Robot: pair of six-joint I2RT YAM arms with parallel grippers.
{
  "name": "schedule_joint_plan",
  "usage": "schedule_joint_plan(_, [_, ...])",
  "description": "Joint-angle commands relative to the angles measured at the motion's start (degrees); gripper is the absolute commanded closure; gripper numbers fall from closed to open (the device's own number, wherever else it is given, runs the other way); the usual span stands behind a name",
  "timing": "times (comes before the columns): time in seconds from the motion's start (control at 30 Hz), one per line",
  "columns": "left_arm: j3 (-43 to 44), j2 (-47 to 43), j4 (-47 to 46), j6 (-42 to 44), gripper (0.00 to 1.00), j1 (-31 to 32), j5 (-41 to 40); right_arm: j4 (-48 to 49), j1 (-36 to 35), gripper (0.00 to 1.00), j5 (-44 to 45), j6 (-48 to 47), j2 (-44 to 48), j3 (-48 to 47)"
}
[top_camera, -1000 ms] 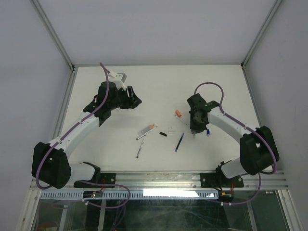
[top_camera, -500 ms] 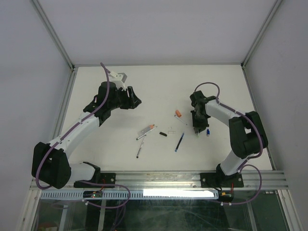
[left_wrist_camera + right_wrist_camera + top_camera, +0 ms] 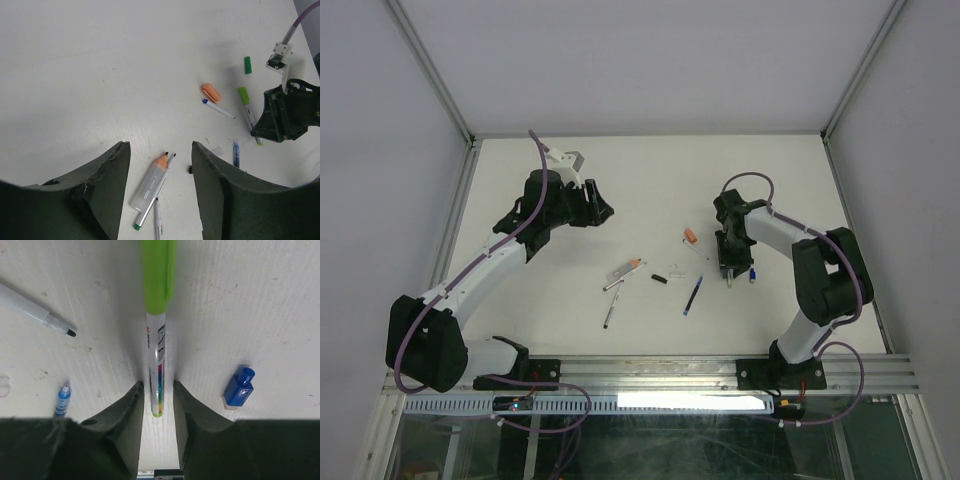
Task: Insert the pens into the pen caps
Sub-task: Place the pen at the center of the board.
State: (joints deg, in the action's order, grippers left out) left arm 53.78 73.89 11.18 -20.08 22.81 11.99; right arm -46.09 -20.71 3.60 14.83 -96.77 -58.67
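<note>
A pen wearing a light green cap lies on the table between the fingers of my right gripper. The jaws are open, with a thin gap on each side of the barrel. A blue cap lies just to its right, and a blue pen and a white pen to its left. My left gripper hovers open and empty over an orange-tipped pen and two thin pens. An orange cap, a dark green cap and a black cap lie loose.
The white table is walled at the back and both sides. A metal rail runs along its near edge by the arm bases. The pens and caps are scattered across the middle, between the two arms.
My right gripper's jaws have parted and let go of the green-capped pen, which now rests on the table. The right arm has folded in closer. The left arm has stayed still.
</note>
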Motion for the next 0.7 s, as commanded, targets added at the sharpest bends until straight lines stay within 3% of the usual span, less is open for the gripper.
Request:
schedule_joint_plan(0.0, [1.8, -1.4, -1.7, 1.3, 0.47, -0.2, -0.6, 1.7, 0.3, 0.68, -0.4, -0.5, 2.8, -1.5])
schedule_joint_plan(0.27, [2.0, -1.5, -1.5, 1.6, 0.47, -0.3, -0.5, 1.8, 0.3, 0.67, 0.3, -0.3, 12.4, -1.8])
schedule_joint_plan(0.67, [3.9, 1.5, 3.6, 4.1, 0.47, 0.1, 1.6, 14.4, -0.6, 0.67, -5.8, 8.2, 31.6, 9.8])
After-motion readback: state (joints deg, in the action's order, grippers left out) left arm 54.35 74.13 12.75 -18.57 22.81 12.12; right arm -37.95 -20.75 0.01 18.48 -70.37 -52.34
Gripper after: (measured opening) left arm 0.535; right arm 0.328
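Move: The green-capped pen already lies loose on the board between the right hand's parted fingertips, its middle about 4 cm ahead and 1 cm below. The blue cap is some 6 cm to the right, level with the hand. The uncapped blue pen is about 9 cm left and 5 cm back, and the white pen with the blue end 8 cm left and 7 cm ahead. From the left hand, the green-capped pen lies roughly 28 cm right, 4 cm back and 17 cm below. The green-capped pen is left lying as the right hand, already open around its body, lifts nearly straight up, about 9.5 cm, with a little drift forward and left. On the rise its wrist tilts some 30 degrees, swinging the fingertips forward and somewhat left, and the fingers keep the same narrow gap. ##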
